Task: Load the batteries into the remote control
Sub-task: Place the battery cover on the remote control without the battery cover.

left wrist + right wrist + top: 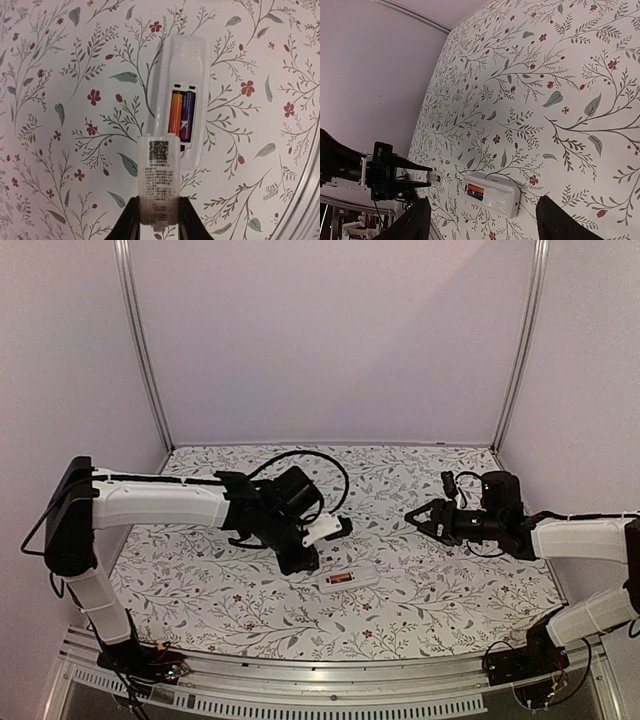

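Observation:
The white remote control [181,65] lies back-up on the flowered table, its battery bay uncovered. Two batteries sit side by side in the bay, an orange one [175,116] and a dark purple-black one [187,118]. My left gripper [159,207] hovers just short of the remote's near end, shut on a translucent white battery cover [159,175] printed with a code label. In the top view the left gripper [300,558] is just left of the remote control [348,579]. My right gripper [415,515] stands open and holds nothing, up and to the right of the remote control [495,195].
The flowered tabletop [200,580] is walled by pale panels at the back and sides. A metal rail [330,680] runs along the near edge. A curved table edge shows at the lower right of the left wrist view.

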Action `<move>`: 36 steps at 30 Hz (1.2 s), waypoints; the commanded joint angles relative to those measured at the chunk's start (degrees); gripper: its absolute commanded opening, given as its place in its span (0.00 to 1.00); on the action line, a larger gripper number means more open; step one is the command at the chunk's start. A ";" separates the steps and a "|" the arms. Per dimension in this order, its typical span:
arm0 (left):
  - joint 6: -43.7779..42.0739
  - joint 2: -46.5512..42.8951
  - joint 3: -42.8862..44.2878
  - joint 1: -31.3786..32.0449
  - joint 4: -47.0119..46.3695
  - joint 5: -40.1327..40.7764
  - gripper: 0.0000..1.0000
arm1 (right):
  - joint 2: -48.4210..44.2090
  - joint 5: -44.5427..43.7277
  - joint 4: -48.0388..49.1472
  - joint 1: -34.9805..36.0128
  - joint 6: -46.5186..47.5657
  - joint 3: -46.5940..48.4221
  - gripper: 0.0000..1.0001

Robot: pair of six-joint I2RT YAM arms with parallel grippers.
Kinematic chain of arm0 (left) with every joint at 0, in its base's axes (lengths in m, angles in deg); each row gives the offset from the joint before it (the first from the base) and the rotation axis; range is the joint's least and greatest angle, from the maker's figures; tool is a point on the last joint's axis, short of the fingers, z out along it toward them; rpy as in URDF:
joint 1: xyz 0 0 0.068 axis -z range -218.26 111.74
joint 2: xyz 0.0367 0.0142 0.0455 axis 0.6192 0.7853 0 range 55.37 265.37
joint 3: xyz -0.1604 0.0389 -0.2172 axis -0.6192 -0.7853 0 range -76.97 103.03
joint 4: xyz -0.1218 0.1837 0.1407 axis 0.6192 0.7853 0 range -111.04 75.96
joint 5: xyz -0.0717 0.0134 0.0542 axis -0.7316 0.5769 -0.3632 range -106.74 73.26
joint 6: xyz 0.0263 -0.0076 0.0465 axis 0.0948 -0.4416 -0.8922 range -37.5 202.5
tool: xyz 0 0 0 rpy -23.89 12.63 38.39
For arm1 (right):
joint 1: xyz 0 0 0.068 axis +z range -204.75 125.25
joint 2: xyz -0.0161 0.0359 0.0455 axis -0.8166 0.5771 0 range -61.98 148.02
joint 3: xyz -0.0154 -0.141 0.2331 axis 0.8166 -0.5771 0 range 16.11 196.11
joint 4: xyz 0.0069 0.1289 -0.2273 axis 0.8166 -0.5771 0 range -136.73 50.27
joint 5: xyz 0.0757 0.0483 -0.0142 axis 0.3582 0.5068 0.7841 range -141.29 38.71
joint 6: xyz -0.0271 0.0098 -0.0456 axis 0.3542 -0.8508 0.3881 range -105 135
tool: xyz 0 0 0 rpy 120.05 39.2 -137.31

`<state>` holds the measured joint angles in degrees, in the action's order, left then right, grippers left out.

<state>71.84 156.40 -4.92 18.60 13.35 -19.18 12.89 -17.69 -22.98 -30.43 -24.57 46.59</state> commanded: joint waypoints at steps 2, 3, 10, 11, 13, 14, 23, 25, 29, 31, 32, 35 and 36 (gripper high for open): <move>-5.51 3.15 5.05 1.64 6.42 -2.63 0.22 | 0.71 0.37 -0.48 -0.25 0.90 0.55 0.73; -5.86 3.76 5.87 1.86 6.94 -2.53 0.23 | 0.75 0.26 -0.61 -0.28 0.90 0.43 0.73; -8.18 8.77 11.20 2.99 10.58 -2.97 0.24 | 0.42 1.43 -0.76 -4.13 0.16 -1.03 0.74; -8.44 9.43 11.83 3.00 11.00 -3.20 0.24 | 0.22 1.65 -0.76 -4.63 0.05 -1.22 0.74; -8.73 10.58 12.92 3.04 11.40 -3.23 0.25 | -0.31 1.81 -0.83 -5.27 0.14 -1.52 0.74; -8.91 11.17 13.46 3.09 11.74 -3.34 0.25 | -0.40 1.89 -0.91 -5.42 0.24 -1.59 0.74; -9.51 16.19 18.15 3.44 14.13 -4.30 0.26 | 0.41 2.63 -0.85 -5.79 0.77 -1.66 0.74; -9.50 16.96 18.93 3.43 14.29 -4.79 0.26 | 0.50 2.82 -0.91 -5.85 0.96 -1.57 0.74; -9.48 18.38 20.03 3.43 14.31 -4.24 0.26 | 0.54 2.98 -0.85 -5.86 1.06 -1.56 0.74; -9.54 18.92 20.58 3.43 14.38 -4.32 0.26 | 0.62 3.04 -0.89 -5.86 1.09 -1.64 0.74; -9.54 19.23 20.86 3.43 14.54 -4.25 0.26 | 0.63 3.00 -0.86 -5.86 1.08 -1.65 0.74; -9.27 19.74 21.35 3.35 14.37 -3.86 0.26 | 0.75 3.21 -0.85 -5.90 1.08 -1.65 0.74; -9.17 19.89 21.44 3.34 14.32 -3.56 0.26 | 0.72 3.22 -0.87 -5.91 1.14 -1.65 0.74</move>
<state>62.90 174.83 14.88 21.23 26.77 -22.79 13.11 -15.09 -23.13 -36.07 -24.50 45.47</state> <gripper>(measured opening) 0.263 0.742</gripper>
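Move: The left hand holds the battery cover; the open battery compartment it is bound for lies about 5 cm to its right, roughly 1 cm ahead and some 7 cm below. The middle of the remote control is about 2 cm farther right than the compartment, since the batteries sit towards the remote's left end. From the empty right hand the compartment lies some 15 cm left, 6 cm back and 13 cm below. Keeping its grip on the battery cover, the left hand carries it about 4 cm to the right and, after a slight initial rise, about as far down, easing a little back as it brings the cover's free end low over the battery compartment and slows. On the way the wrist turns about 10 degrees clockwise and rolls so the fingers point more nearly straight down, while the open, empty right hand draws some 3 cm to the right and slightly forward, away from the remote control, then waits. ##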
